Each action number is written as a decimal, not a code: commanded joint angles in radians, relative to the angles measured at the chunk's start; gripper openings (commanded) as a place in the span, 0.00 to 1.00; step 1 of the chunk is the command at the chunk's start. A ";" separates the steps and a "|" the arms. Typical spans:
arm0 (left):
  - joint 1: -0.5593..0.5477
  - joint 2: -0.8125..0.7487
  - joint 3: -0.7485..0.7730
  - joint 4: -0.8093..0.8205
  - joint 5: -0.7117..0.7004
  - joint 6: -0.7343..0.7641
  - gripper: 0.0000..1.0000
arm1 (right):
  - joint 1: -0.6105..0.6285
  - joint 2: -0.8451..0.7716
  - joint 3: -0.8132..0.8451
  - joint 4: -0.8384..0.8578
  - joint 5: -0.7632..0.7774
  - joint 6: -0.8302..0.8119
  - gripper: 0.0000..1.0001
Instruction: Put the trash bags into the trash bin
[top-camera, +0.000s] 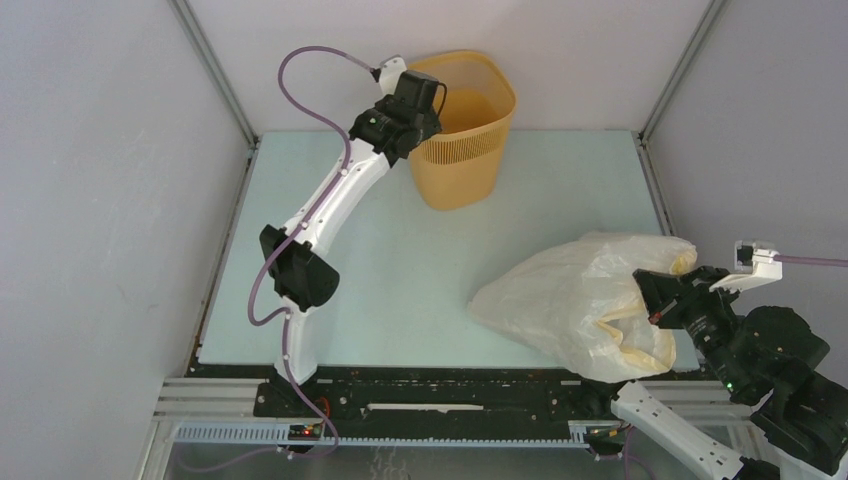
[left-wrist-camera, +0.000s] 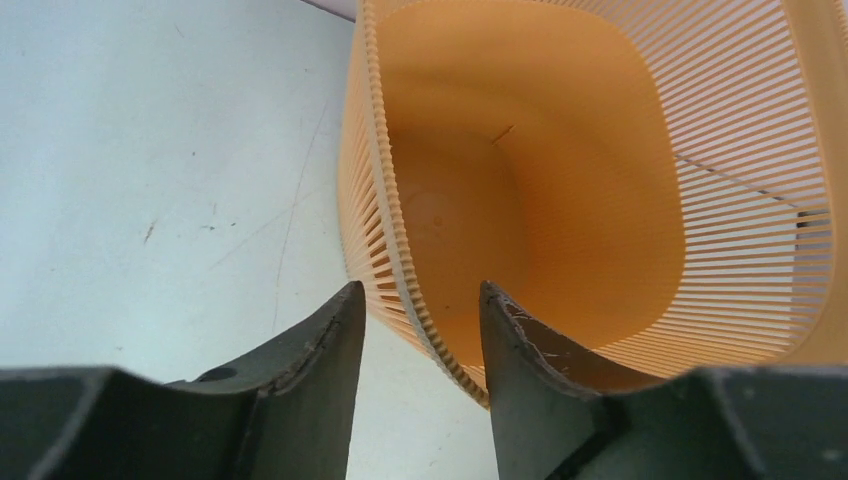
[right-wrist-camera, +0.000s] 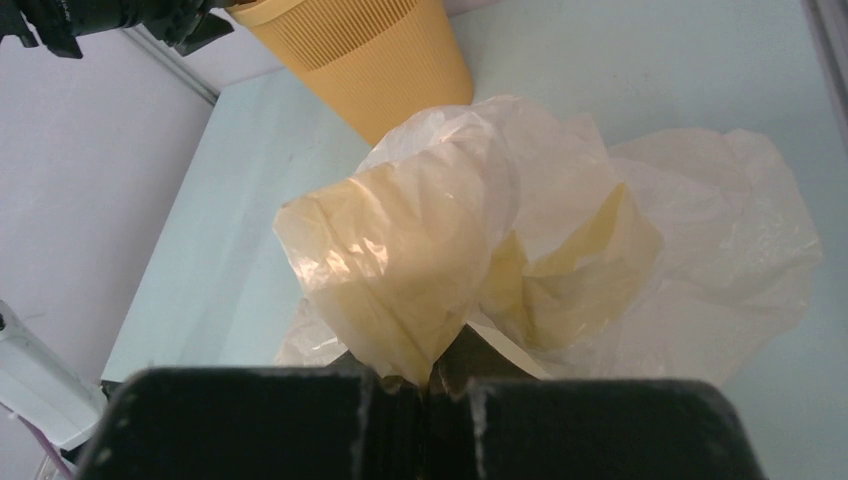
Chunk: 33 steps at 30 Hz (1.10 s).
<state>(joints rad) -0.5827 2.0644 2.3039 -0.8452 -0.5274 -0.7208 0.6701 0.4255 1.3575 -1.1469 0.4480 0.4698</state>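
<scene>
The orange-yellow trash bin (top-camera: 462, 130) stands upright at the back of the table. My left gripper (top-camera: 418, 98) is at its left rim. In the left wrist view the left gripper (left-wrist-camera: 421, 287) is open and straddles the bin (left-wrist-camera: 560, 200) wall, one finger outside and one inside. The crinkly cream-white trash bag (top-camera: 570, 300) hangs at the front right. My right gripper (top-camera: 655, 300) is shut on its yellowish rim band. In the right wrist view the bag (right-wrist-camera: 430, 240) billows up from the shut right gripper (right-wrist-camera: 425, 375), and the bin (right-wrist-camera: 360, 60) shows behind it.
The pale green table (top-camera: 400, 280) is boxed in by grey-white walls left, back and right. The left arm (top-camera: 330, 200) reaches diagonally across the left half of the table. The arm bases and rail lie along the near edge.
</scene>
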 joint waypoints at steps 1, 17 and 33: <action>0.000 0.005 0.025 -0.011 -0.031 0.034 0.46 | 0.006 0.011 0.033 0.000 0.037 -0.002 0.00; -0.002 -0.188 -0.104 -0.022 0.102 0.180 0.01 | 0.007 0.038 0.061 0.038 0.016 -0.060 0.00; -0.014 -0.623 -0.639 0.021 0.351 0.082 0.00 | 0.006 0.056 0.020 0.127 -0.132 -0.034 0.00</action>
<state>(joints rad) -0.5888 1.5883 1.7771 -0.8841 -0.2970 -0.5743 0.6701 0.4751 1.3933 -1.0885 0.3614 0.4213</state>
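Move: The near part of the trash bin's left rim already lies between the left hand's half-open fingers; the bin's middle is about 6 cm farther ahead, 11 cm to the right and 13 cm below that hand. The trash bag hangs well back from the left hand, roughly 38 cm back and 28 cm to its right, some 8 cm lower. From the right hand, the bin's middle is about 40 cm ahead, 26 cm to the left and 20 cm below. The left fingers close and pinch the wall of the bin at its left rim while the hand stays put; then, still gripping, the hand draws the bin about 12 cm back towards the base and a little left, nearly level, turning some 15 degrees clockwise. The right hand keeps its grip on the trash bag, easing up and finally left by about 2 cm each. ##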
